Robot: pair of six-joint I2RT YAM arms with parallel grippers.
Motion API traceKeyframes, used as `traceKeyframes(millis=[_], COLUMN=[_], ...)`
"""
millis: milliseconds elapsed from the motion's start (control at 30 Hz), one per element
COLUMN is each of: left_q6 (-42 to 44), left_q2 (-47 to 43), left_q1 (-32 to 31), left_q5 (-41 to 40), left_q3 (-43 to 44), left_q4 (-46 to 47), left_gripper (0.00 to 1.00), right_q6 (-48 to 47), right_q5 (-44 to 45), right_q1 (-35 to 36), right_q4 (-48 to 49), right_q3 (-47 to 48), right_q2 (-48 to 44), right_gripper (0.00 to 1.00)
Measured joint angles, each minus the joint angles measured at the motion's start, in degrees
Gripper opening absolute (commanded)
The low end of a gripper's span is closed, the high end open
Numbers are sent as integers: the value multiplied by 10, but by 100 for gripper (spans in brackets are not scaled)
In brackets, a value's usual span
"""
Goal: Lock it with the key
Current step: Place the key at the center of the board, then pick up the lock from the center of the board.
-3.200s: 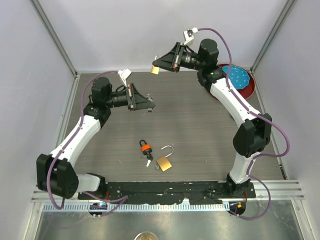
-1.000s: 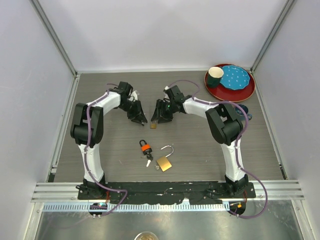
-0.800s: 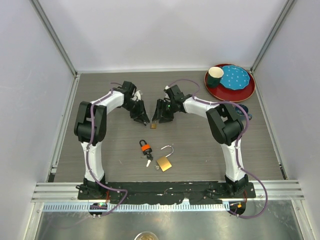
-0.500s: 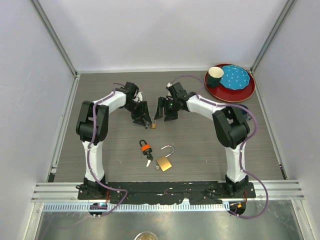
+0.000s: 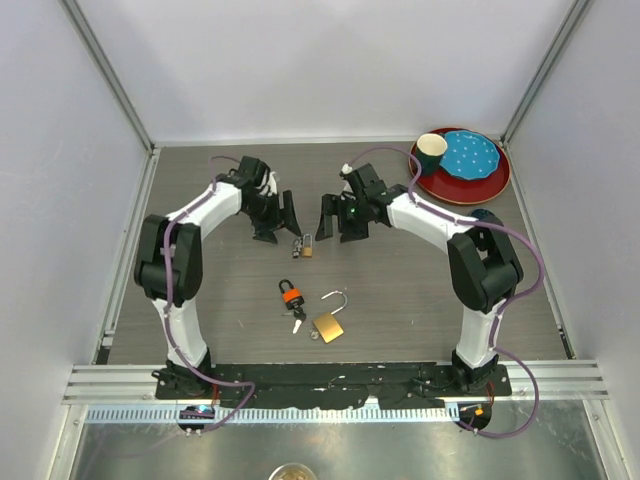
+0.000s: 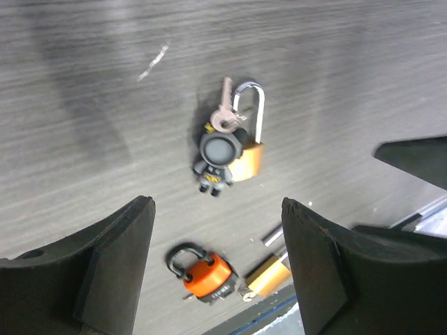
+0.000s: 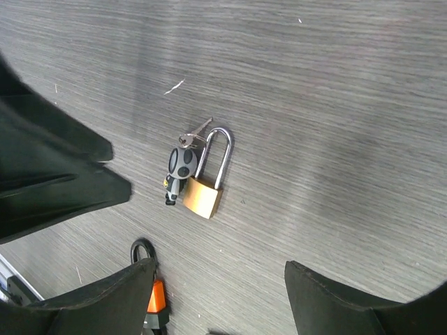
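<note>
A small brass padlock (image 5: 306, 248) lies flat on the table between my two grippers, a key with a grey-black fob (image 6: 222, 150) against its shackle. The shackle looks seated in the body (image 7: 202, 190). My left gripper (image 5: 280, 220) is open and empty just left of it. My right gripper (image 5: 337, 221) is open and empty just right of it. In both wrist views the padlock (image 6: 248, 152) lies beyond the fingertips, untouched. The fob also shows in the right wrist view (image 7: 180, 165).
An orange padlock (image 5: 290, 294) and a larger brass padlock with a raised shackle (image 5: 330, 323) lie nearer the front. A red plate (image 5: 492, 184) with a blue dish and a green cup (image 5: 431, 152) stands at the back right.
The right gripper brought the small padlock down from the air to the table. Both grippers have since let go, opened, and drawn apart to either side of it.
</note>
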Motion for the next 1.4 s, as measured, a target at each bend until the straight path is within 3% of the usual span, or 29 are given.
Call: traceKeyframes(millis=[400, 800, 1100, 1400], left_q6=[-15, 45, 54, 49], left_q2=[-119, -172, -150, -72], left_q1=[0, -60, -119, -151], left_q5=[97, 147, 151, 156], left_q3=[-37, -105, -138, -138], left_q4=[49, -14, -19, 8], left_gripper=[76, 55, 50, 41], right_q6=[-2, 3, 8, 27], right_q5=[-14, -68, -94, -142], right_q1=[0, 0, -14, -21], right_q4=[-26, -69, -78, -31], right_q3=[-16, -99, -200, -271], right_q2=[-45, -97, -150, -150], right_gripper=[79, 71, 60, 54])
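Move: The open brass padlock lies about 22 cm back and 11 cm right of the left gripper, 5 cm below it. The orange padlock is roughly 14 cm back and 2 cm right of this gripper; the key is already down, some 3 cm to its right and level with it, with the small padlock 3 cm beyond. From the right gripper the open brass padlock is about 20 cm back, 1 cm left, 7 cm down; the orange padlock 12 cm back, 10 cm left. Lift the empty left gripper about 8 cm clear of the laid-down key, then sweep it back and to the right, sinking again towards the open brass padlock while it turns some 25 degrees clockwise. Bring the right gripper back about 14 cm and somewhat right, ending lower, fingertips tilting back towards the same padlock. Narrow both grippers partway, touching nothing. ##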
